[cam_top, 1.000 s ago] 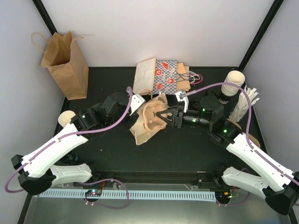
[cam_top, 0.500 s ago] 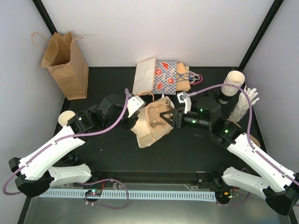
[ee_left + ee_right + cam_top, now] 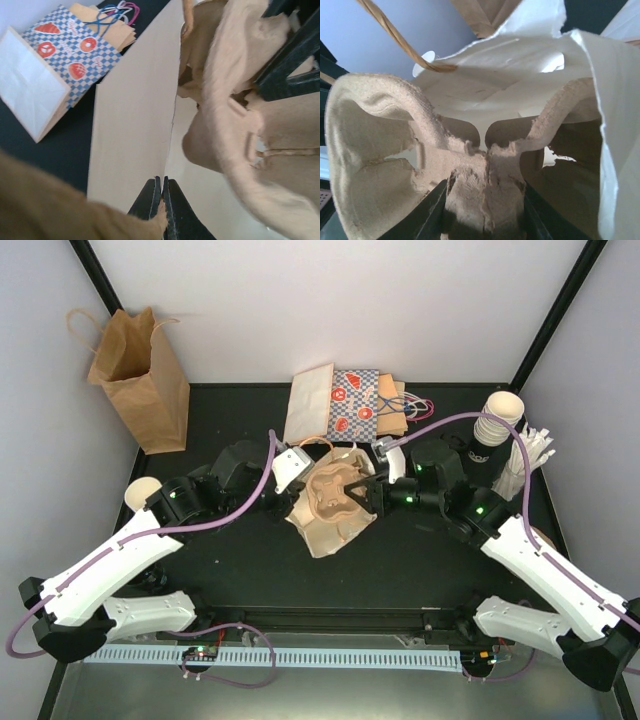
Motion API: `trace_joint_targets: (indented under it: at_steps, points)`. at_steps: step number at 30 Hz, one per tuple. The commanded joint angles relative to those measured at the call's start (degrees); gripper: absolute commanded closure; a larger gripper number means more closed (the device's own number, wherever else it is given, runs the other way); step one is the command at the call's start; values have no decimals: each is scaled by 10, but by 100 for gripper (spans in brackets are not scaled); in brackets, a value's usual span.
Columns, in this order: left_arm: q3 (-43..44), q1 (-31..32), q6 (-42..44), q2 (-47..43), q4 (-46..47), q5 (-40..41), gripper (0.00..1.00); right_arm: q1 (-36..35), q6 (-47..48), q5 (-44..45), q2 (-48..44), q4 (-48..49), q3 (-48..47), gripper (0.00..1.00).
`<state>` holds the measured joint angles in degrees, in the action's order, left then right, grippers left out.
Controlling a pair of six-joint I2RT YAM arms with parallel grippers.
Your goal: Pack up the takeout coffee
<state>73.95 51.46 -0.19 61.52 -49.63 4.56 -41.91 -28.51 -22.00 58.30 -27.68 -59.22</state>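
A cream handled paper bag (image 3: 338, 532) stands upright mid-table. My left gripper (image 3: 296, 502) is shut on the edge of its wall (image 3: 130, 125), the jaws (image 3: 162, 182) pinching the paper. My right gripper (image 3: 366, 490) is shut on the middle post of a brown pulp cup carrier (image 3: 335, 495), which sits partly inside the bag's mouth. In the right wrist view the carrier (image 3: 380, 130) fills the front with the bag's pale inside (image 3: 495, 80) behind it. The takeout coffee cups (image 3: 497, 420) stand stacked at the back right, apart from both grippers.
An upright brown paper bag (image 3: 140, 370) stands at the back left. Flat checkered and plain bags (image 3: 355, 405) lie behind the cream bag. A bundle of white sticks (image 3: 525, 465) leans next to the cup stack. A round tan thing (image 3: 140, 492) sits at the left edge.
Both grippers kept their hold. The cream bag has shifted a little to the right and toward the near edge, and the carrier sits deeper in its mouth.
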Motion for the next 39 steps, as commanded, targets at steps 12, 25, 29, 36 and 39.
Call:
trace_joint_targets:
  at_steps: [12,25,29,36,39]
  points:
    - [59,-8,-107,26,3,-169,98,-65,145,183,31,-228,-113,67]
    - [69,-14,-148,58,-5,-206,99,-180,145,385,98,-279,-126,66]
    - [67,-21,-177,61,0,-207,98,-202,152,412,110,-275,-117,67]
    - [64,-40,-211,65,-2,-204,98,-218,169,404,126,-276,-95,67]
    - [64,-41,-211,68,-1,-207,98,-220,169,414,138,-283,-92,67]
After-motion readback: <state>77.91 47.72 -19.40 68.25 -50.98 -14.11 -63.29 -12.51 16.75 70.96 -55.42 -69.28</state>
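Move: The right hand, still pinching the cup holder by its middle ridge, has the open paper bag's middle about 7 cm to its left, a centimetre nearer the base and some 13 cm below. The holder's middle is roughly 5 cm left, 3 cm below; the checkered bag lies 26 cm farther out, 2 cm left, on the table. For the left hand, shut on the bag's rim, the bag's middle is about 8 cm right, level fore-and-aft, 14 cm below. Keeping its pinch on the cup holder, the right hand lowers it into the paper bag's mouth, sinking about 8 cm while the wrist swings some 45 degrees until the fingers point steeply down, and easing slightly back and right. The left hand keeps hold of the rim, draws it about 4 cm right and a little back, and tips farther down. ##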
